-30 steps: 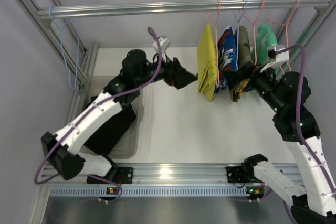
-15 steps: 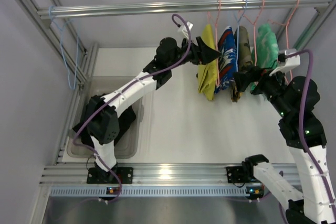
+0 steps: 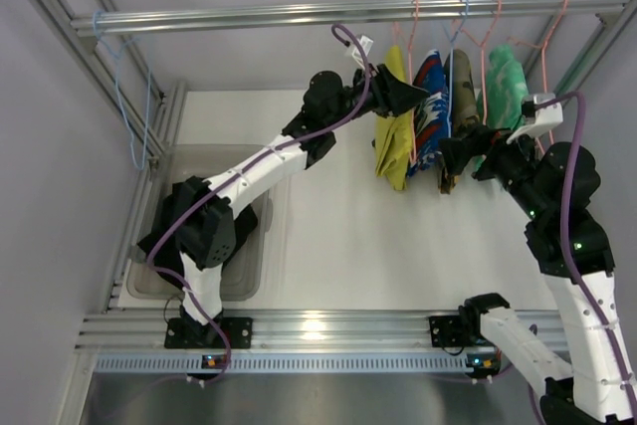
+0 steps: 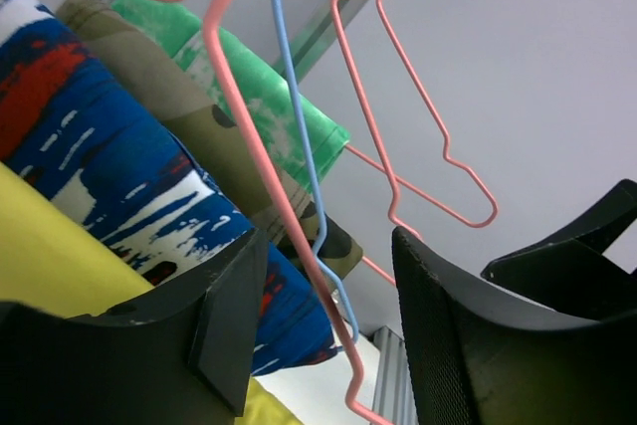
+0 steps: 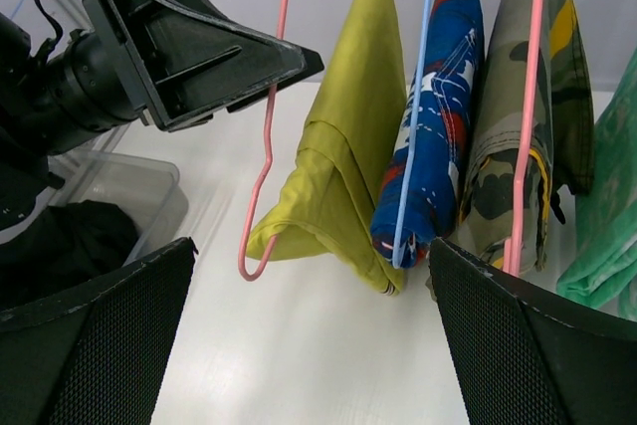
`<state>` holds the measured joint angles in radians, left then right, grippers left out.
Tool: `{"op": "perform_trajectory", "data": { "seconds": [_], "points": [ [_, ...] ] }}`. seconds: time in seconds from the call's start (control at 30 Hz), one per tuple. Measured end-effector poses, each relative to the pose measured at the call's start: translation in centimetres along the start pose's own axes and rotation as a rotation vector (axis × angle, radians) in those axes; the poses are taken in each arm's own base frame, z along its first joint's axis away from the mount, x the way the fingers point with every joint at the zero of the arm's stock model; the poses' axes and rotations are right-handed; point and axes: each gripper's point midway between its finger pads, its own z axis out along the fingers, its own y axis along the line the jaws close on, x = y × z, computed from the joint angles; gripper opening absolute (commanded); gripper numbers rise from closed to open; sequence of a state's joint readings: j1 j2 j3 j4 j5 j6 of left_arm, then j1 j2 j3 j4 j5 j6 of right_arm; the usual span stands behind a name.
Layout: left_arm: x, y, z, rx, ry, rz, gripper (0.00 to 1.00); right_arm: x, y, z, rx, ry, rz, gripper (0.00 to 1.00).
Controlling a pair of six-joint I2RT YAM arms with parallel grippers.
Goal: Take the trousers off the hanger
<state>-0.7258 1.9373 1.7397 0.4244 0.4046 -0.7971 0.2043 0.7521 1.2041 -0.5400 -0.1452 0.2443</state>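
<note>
Yellow trousers [image 3: 394,136] [image 5: 348,161] hang folded over a pink hanger [image 5: 265,146] at the left end of the row on the rail. My left gripper [image 3: 416,99] is raised at that hanger's upper part. In the left wrist view the left gripper [image 4: 326,246] has its jaws partly apart, and the pink hanger wire [image 4: 249,136] runs between them untouched. My right gripper [image 3: 456,154] [image 5: 318,335] stands wide open and empty, by the lower part of the camouflage garment. Black trousers [image 3: 204,241] [image 5: 60,246] lie in the clear bin [image 3: 244,281].
Blue patterned [image 3: 433,106], camouflage [image 3: 461,97] and green [image 3: 506,87] garments hang right of the yellow pair on the metal rail [image 3: 299,15]. The far right pink hanger [image 3: 552,42] holds the green garment. An empty blue hanger [image 3: 134,131] hangs far left.
My left arm swung up and right from beside the bin to the yellow trousers' hanger, and its jaws narrowed. My right gripper shifted slightly right and stayed wide open.
</note>
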Motion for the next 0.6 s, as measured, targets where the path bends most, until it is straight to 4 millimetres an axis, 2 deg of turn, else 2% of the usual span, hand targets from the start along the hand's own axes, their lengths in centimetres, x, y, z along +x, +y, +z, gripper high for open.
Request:
{"op": "perform_trajectory", "data": {
  "seconds": [0.13, 0.23, 0.5, 0.53, 0.6],
  "points": [
    [1.1, -0.1, -0.1, 0.008, 0.016, -0.018, 0.53, 0.0, -0.1, 0.1, 0.001, 0.002, 0.005, 0.99],
    [2.3, 0.2, -0.2, 0.002, 0.042, -0.034, 0.46, 0.0, -0.2, 0.1, 0.005, 0.001, 0.012, 1.00],
    [3.4, -1.0, 0.1, 0.030, 0.067, -0.040, 0.19, 0.5, -0.2, 0.2, -0.001, 0.015, 0.032, 0.99],
    [3.3, -1.2, 0.1, 0.031, 0.068, -0.040, 0.11, 0.5, -0.2, 0.2, -0.003, 0.016, 0.033, 0.99],
    [3.5, -1.2, 0.1, 0.014, 0.091, -0.069, 0.03, 0.6, -0.1, 0.2, -0.006, 0.017, 0.034, 0.99]
  ]
}}
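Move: The near wire of the pink hanger with the yellow trousers runs between the left hand's open fingers, its grip spot about 2 cm back, 2 cm right and 2 cm lower. The yellow trousers hang about 6 cm ahead, 1 cm left and 12 cm below; the blue patterned trousers are also 6 cm ahead, 5 cm right and 12 cm below. From the right hand, that wire spot is about 9 cm ahead, 7 cm left, 2 cm lower. The left fingers close from a little over half open to nearly shut, pinching the near wire of the pink hanger between their tips. Meanwhile the left hand draws back roughly 2.5 cm and eases 2 cm to the right and 2 cm down, still pointing mostly right, with hardly any turn of the wrist. ##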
